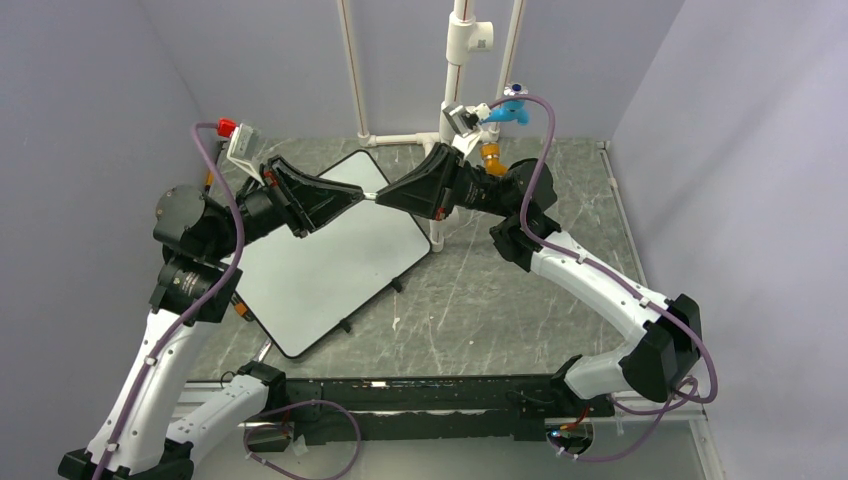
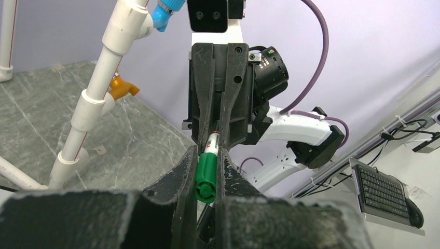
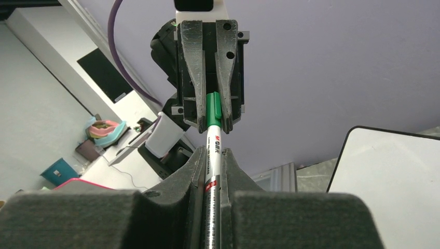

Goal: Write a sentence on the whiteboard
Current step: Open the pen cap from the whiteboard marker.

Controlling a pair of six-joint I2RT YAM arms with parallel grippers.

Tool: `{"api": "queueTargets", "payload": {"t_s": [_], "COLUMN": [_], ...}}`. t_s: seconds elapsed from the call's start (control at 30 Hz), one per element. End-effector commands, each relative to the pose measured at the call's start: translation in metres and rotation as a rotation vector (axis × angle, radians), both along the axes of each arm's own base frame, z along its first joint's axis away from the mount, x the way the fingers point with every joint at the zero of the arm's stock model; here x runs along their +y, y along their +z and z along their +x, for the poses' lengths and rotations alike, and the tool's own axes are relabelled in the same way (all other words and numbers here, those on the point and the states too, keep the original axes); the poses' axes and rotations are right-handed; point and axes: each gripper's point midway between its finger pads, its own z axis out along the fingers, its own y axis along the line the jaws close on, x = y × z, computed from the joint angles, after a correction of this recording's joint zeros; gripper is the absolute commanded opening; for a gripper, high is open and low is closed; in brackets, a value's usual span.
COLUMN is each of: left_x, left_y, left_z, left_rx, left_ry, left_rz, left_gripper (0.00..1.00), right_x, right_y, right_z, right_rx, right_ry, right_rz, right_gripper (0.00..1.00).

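The whiteboard [image 1: 330, 270] lies flat and tilted on the grey table, left of centre; one corner [image 3: 394, 176] also shows in the right wrist view. Its visible face is plain white, and the sentence is not in view. Above its far edge the two grippers meet tip to tip with a marker [image 1: 371, 197] held level between them. My left gripper [image 2: 207, 155] is shut on the marker's green cap [image 2: 206, 174]. My right gripper [image 3: 212, 155] is shut on the marker's white and silver barrel [image 3: 213, 145]. The cap [image 3: 213, 106] sits on the barrel's far end.
A white PVC pipe frame [image 1: 455, 90] stands at the back, with an orange fitting [image 1: 490, 155] and a blue piece [image 1: 512, 112] near the right arm's wrist. Lilac walls close in three sides. The arms' black base rail [image 1: 420, 410] runs along the near edge.
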Motion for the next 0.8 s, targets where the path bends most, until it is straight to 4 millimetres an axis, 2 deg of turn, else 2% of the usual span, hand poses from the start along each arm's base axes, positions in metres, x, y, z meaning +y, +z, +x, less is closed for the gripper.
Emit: {"api": "queueTargets", "payload": {"t_s": [0.0,0.17,0.5,0.77], "left_x": [-0.001,-0.001,-0.001,-0.001], "left_y": [-0.023,-0.017,0.012,0.029], "left_z": [0.013,0.012,0.018,0.022], "left_rx": [0.064,0.065,0.04,0.028], "left_ry": [0.023,0.019,0.028,0.007], "left_rz": [0.037,0.061,0.035,-0.04], "left_gripper": [0.0,0.0,0.0,0.0], "right_x": [-0.011,-0.015,-0.046,-0.067], "right_y": [0.043,0.035,0.014,0.009], "right_z": [-0.024,-0.026,-0.03,-0.032], "right_rx": [-0.118,-0.127,-0.132,-0.132], "right_ry": [0.018,-0.001,-0.102,-0.169], "right_rz": [0.112,0.084,0.04,0.044], "right_gripper": [0.0,0.0,0.0,0.0]}}
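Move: The marker already spans the two closed grippers high over the table: the left pinches its green cap at the fingertips, with the barrel held by the right hand roughly 5 cm to the left hand's right and level with it. From the right hand, the cap lies about 5 cm left and 1 cm higher. Some 46 cm below the left hand, the whiteboard's middle is 15 cm ahead and 13 cm left, the white pipe's foot 16 cm ahead and 14 cm right. After a short hold, the right hand keeps its grip on the barrel and draws away to the right by about 5 cm, sinking some 2 cm and turning about 10 degrees clockwise, so that the barrel comes away from the cap. The left hand keeps the cap pinched, first giving way almost 2 cm to the right and then swinging roughly 2 cm forward and slightly back left, its fingers tipping down a little. ##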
